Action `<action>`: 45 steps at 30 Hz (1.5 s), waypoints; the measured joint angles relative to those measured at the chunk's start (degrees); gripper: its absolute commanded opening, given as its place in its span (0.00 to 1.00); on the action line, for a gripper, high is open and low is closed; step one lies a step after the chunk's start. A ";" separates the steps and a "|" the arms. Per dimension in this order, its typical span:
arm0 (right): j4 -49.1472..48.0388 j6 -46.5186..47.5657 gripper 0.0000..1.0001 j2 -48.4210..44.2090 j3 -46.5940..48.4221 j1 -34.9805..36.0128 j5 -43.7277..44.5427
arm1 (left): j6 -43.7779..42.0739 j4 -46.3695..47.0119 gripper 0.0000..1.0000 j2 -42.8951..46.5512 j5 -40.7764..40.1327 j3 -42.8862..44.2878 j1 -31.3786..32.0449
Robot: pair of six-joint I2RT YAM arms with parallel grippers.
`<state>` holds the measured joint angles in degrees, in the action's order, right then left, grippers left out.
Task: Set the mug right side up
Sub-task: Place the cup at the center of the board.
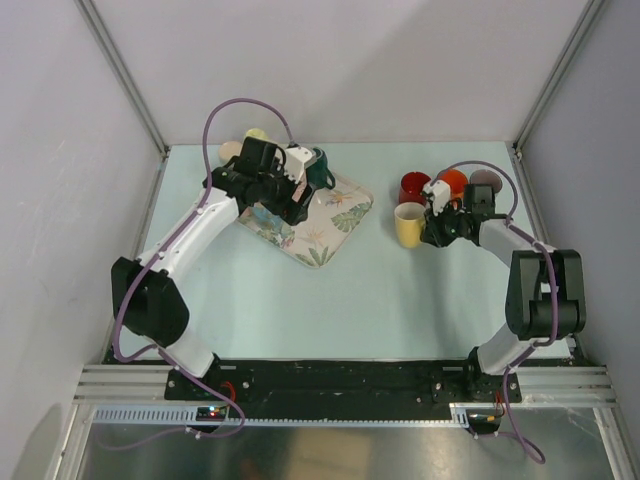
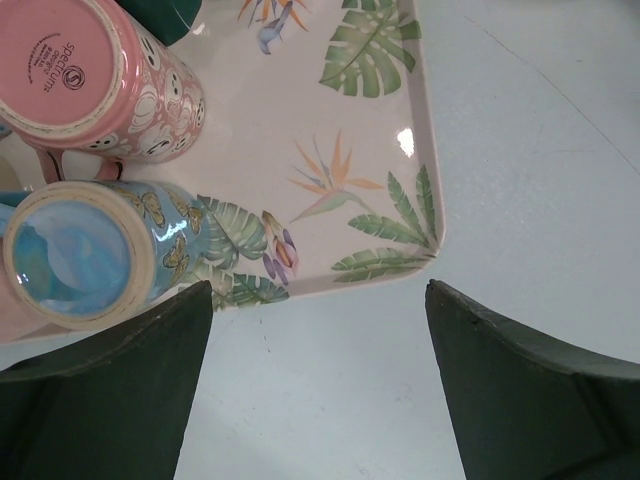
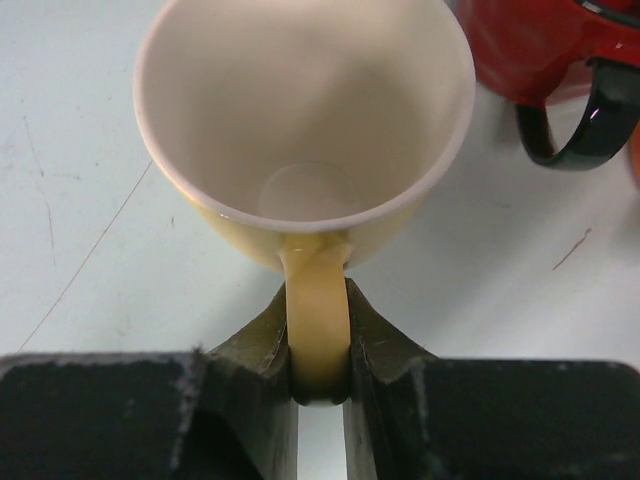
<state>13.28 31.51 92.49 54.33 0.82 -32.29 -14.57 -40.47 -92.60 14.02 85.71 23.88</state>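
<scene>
A yellow mug point(image 1: 409, 224) stands mouth up on the table, its pale inside point(image 3: 300, 110) facing the right wrist camera. My right gripper point(image 1: 437, 226) point(image 3: 318, 345) is shut on the mug's handle, one finger on each side of the loop. On the left, my left gripper point(image 1: 272, 212) point(image 2: 318, 292) hangs open over the floral tray point(image 1: 335, 222) point(image 2: 330, 110), nothing between its fingers. A pink mug point(image 2: 95, 70) and a blue butterfly mug point(image 2: 85, 250) stand base up on that tray.
A dark green mug point(image 1: 321, 170) sits at the tray's far side. Red mugs point(image 1: 413, 187) point(image 3: 530, 45), an orange one point(image 1: 453, 181) and a brownish one point(image 1: 486, 180) crowd behind the yellow mug. Cream mugs point(image 1: 240, 145) stand at the back left. Walls enclose the table.
</scene>
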 measured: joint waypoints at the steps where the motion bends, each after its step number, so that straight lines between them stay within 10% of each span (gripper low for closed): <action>1: -0.07 -0.20 0.00 0.48 0.46 0.09 0.17 | 0.02 0.00 0.90 0.00 -0.13 0.00 0.00; 14: 3.04 5.57 0.31 1.77 3.45 1.75 3.41 | 0.02 0.00 0.90 -0.04 -0.17 0.00 0.00; 34: 7.41 7.04 0.30 1.79 3.45 0.11 4.96 | 0.07 -0.22 0.90 -2.36 1.36 1.60 0.00; 45: 11.87 7.67 0.57 -2.05 3.45 -2.03 4.44 | 0.09 -0.37 0.91 -2.54 1.18 2.21 0.00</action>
<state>25.15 39.18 90.43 57.78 -1.21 -27.86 -14.48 -40.84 -95.13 15.20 87.92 23.88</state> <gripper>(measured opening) 0.530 0.900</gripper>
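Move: The right hand already holds the yellow cup by its handle. The cup's body is about 5 cm to the hand's left, 3 cm ahead and slightly below the fingers. The red mug stands some 12 cm ahead and 3 cm left, the orange mug 12 cm ahead and 6 cm right, and the grey mug 13 cm ahead and 13 cm right, all slightly lower. From the idle left hand, the yellow cup is roughly 25 cm right, 3 cm ahead and 15 cm below. Still pinching the yellow cup's handle, the right hand eases about 1 cm forward towards the red mug and rolls some 8 degrees, its left side sinking. The fingers then open and release the handle while the hand settles slightly back, down and right. Finally they spread wider as it withdraws to the right and back, just starting to rise. ##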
